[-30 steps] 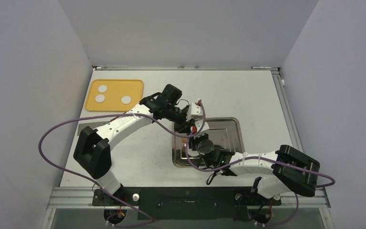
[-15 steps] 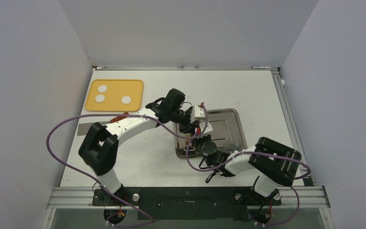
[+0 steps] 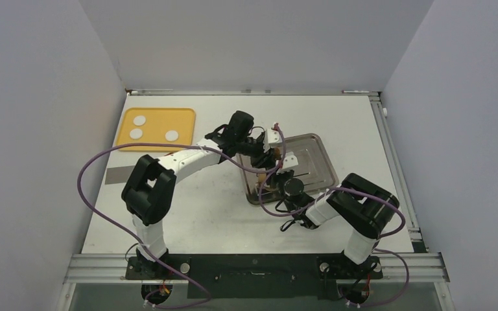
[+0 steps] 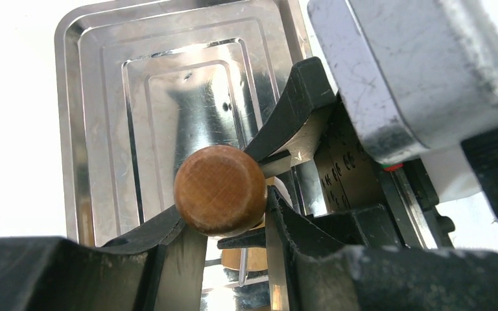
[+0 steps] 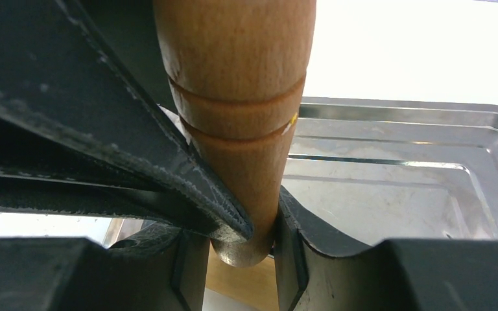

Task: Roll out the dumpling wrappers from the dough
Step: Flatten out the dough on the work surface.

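Three small white lumps of dough (image 3: 140, 120) lie on a yellow board (image 3: 159, 115) at the far left. The dumpling wrappers are out of view. A wooden rolling pin (image 3: 263, 175) hangs over a metal tray (image 3: 314, 162), held at both ends. My left gripper (image 3: 267, 154) is shut on its rounded knob (image 4: 220, 190), the fingers (image 4: 292, 227) pressing its sides. My right gripper (image 3: 280, 186) is shut on the tapered handle tip (image 5: 243, 249). In the right wrist view the pin (image 5: 233, 97) rises away from the camera, and a finger of the left gripper crosses in front.
The metal tray (image 4: 104, 97) sits turned at an angle, right of the table's middle; its ribbed floor (image 5: 395, 188) holds a tan piece. A grey strip (image 3: 118, 175) lies on the table left of my left arm. White walls close in three sides.
Both grippers have carried the rolling pin to the right and farther from the bases. The metal tray has slid away and turned. Both grips are unchanged.
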Motion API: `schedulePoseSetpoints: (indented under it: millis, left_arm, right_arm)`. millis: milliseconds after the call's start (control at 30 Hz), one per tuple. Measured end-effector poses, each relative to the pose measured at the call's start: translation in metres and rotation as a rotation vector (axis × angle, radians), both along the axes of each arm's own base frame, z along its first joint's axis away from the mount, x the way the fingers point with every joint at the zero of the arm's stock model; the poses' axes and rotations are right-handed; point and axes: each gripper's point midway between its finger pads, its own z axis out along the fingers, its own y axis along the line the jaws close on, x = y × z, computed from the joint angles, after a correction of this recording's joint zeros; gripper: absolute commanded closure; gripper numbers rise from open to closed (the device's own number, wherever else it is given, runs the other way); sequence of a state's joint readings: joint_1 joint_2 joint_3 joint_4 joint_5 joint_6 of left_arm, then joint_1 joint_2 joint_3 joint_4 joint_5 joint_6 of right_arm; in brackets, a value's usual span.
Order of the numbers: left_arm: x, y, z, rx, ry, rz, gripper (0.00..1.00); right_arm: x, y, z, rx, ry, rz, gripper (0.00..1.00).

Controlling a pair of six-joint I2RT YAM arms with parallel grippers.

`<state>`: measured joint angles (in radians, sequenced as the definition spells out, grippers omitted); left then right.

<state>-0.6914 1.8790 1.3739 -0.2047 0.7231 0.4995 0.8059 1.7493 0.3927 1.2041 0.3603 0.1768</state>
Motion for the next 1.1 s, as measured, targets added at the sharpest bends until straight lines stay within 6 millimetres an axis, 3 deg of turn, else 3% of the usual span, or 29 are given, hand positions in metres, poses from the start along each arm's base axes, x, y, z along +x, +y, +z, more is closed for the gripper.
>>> schedulePoseSetpoints:
  millis: [633,800,1100]
  left_arm:
    - [-0.036,0.015,-0.009,-0.031,-0.017,-0.069,1.00]
    - [-0.055,0.019,-0.012,-0.023,0.027,-0.106,1.00]
    - [-0.055,0.019,-0.006,-0.008,0.031,-0.108,1.00]
  right_arm:
    - [-0.037,0.012,-0.004,-0.077,0.013,-0.055,0.92]
    - [-0.059,0.016,-0.008,-0.070,0.059,-0.024,0.92]
    - [-0.061,0.017,-0.003,-0.075,0.087,-0.023,0.92]
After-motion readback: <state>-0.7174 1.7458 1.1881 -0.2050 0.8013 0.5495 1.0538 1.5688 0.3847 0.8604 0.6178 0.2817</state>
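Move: Both hands grip the upright handle of the dough roller, left above right. The roller itself is roughly 10 cm below the left hand and 4 cm below the right, about 1 cm back and 1 cm left of both. The dough disc is about 2 cm back and 2 cm left of each hand, some 12 cm below the left and 6 cm below the right. The metal tray's middle is about 1 cm ahead and 4 cm right, at dough level. Back towards the robot, both hands together draw the roller about 6 cm across the dough in the tray, drifting up to 2 cm left and sinking some 1 cm, with a brief slowing midway. They stop near the tray's near-left part and just begin to rise. Both keep their grip on the handle; the left wrist turns about 5 degrees clockwise. ##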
